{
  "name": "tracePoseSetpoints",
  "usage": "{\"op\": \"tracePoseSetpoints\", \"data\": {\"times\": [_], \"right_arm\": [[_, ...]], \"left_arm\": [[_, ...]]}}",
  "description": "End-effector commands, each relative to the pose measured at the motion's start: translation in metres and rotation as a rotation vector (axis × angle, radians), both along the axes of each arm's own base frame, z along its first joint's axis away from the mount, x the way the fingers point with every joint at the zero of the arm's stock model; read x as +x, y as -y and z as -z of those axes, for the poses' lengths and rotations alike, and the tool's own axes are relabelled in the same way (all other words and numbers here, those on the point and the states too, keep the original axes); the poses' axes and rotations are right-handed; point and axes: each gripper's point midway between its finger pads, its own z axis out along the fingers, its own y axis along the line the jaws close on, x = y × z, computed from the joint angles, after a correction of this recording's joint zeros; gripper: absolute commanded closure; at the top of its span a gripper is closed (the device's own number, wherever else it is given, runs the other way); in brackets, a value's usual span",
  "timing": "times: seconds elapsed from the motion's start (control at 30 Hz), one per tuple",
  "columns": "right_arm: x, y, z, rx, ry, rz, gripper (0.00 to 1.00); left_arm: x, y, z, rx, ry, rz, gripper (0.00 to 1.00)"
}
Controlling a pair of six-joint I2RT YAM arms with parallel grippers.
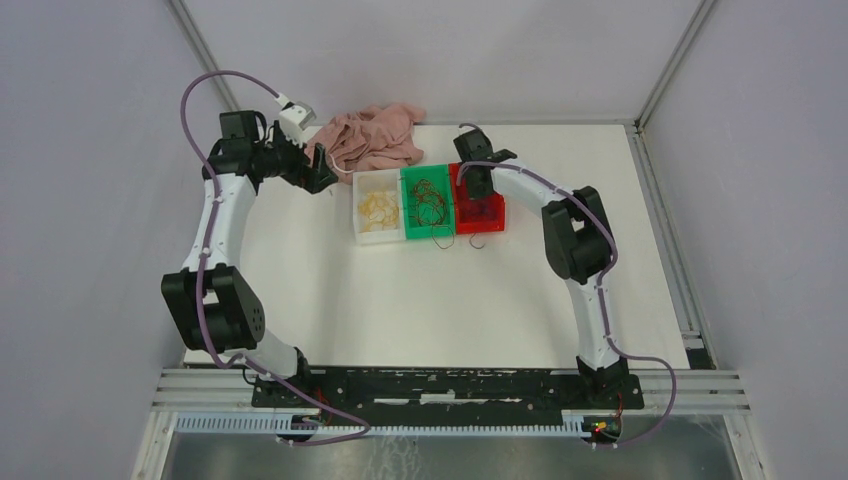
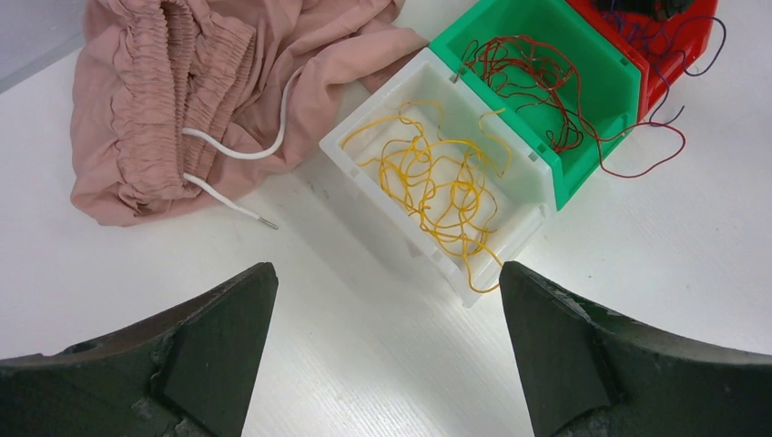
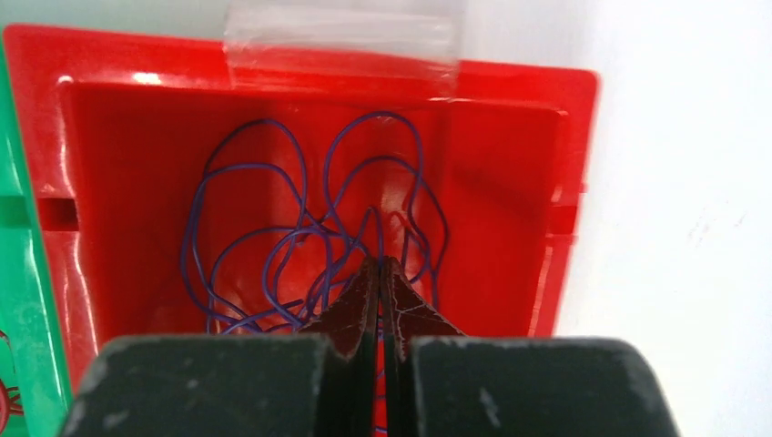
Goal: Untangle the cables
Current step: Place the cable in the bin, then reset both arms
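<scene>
The cables lie sorted in three bins. Yellow cables [image 2: 437, 182] fill the white bin [image 2: 364, 173], and red-brown cables [image 2: 537, 82] fill the green bin [image 2: 592, 118], one strand spilling onto the table. Purple cables [image 3: 273, 246] curl in the red bin [image 3: 510, 164]. My right gripper [image 3: 378, 262] is down inside the red bin, shut, with a purple strand pinched between its tips. My left gripper [image 2: 385, 273] hangs wide open over bare table, just short of the white bin, nothing between its fingers.
A crumpled pink garment [image 1: 375, 135] with a white drawstring [image 2: 237, 150] lies at the back of the table, left of the bins. The three bins [image 1: 428, 232] stand side by side at the table's back centre. Walls enclose the back and sides.
</scene>
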Motion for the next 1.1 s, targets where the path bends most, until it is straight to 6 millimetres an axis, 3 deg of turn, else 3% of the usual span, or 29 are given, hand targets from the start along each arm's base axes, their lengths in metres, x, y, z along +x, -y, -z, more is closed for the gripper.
{"op": "tracePoseSetpoints", "data": {"times": [0.0, 0.07, 0.27, 0.4, 0.57, 0.63, 0.73, 0.87, 0.9, 0.97, 1.0, 1.07], "right_arm": [[0.008, -0.014, -0.009, 0.034, 0.036, -0.006, 0.98], [0.006, -0.011, -0.02, 0.032, 0.048, 0.007, 0.89], [0.001, 0.008, -0.099, 0.049, 0.22, 0.037, 0.59], [-0.007, 0.011, -0.139, 0.077, 0.271, 0.031, 0.4], [-0.026, 0.026, -0.175, 0.097, 0.326, 0.045, 0.01], [-0.039, 0.039, -0.186, 0.109, 0.346, 0.07, 0.0], [-0.057, 0.079, -0.191, 0.154, 0.405, 0.198, 0.0], [-0.089, 0.166, -0.184, 0.16, 0.58, 0.462, 0.0], [-0.101, 0.191, -0.179, 0.112, 0.625, 0.544, 0.0], [-0.121, 0.227, -0.169, 0.043, 0.704, 0.641, 0.0], [-0.133, 0.243, -0.149, -0.008, 0.701, 0.676, 0.0], [-0.148, 0.266, -0.131, -0.059, 0.713, 0.747, 0.0]], "left_arm": [[0.005, -0.003, -0.01, -0.014, 0.042, -0.029, 0.01], [0.005, -0.005, -0.007, -0.001, 0.04, -0.035, 0.01], [0.001, -0.005, -0.007, 0.019, 0.043, -0.018, 0.01], [0.0, -0.006, -0.012, 0.018, 0.052, -0.024, 0.01], [-0.002, -0.008, -0.015, 0.004, 0.038, -0.061, 0.01], [-0.003, -0.01, -0.014, -0.005, 0.029, -0.082, 0.01], [-0.003, -0.019, -0.007, -0.016, 0.021, -0.139, 0.01], [0.002, -0.045, 0.011, -0.021, 0.079, -0.303, 0.01], [0.005, -0.058, 0.017, -0.024, 0.109, -0.396, 0.01], [0.003, -0.065, 0.033, -0.032, 0.146, -0.452, 0.01], [0.002, -0.064, 0.043, -0.037, 0.145, -0.456, 0.01], [0.0, -0.065, 0.06, -0.044, 0.147, -0.473, 0.01]]}}
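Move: The purple cable, pinched in the right hand's shut fingers, already lies mostly in the red bin, whose middle is about 1 cm left of that hand, level fore and aft, and some 2 cm below. The green bin's middle is about 9 cm left and 1 cm back, the white bin's some 17 cm left and 2 cm back. From the left hand the red bin lies roughly 8 cm ahead, 27 cm right and 21 cm below. The purple cable is let go inside the red bin as the right fingers open wide. The right hand climbs about 18 cm out of the bin, then swings right and back away from it over bare table, tipping its fingers up and turning clockwise some 30 degrees while sinking a little. Late on, the open left hand sinks and drifts left, away from the bins, turning counter-clockwise. ##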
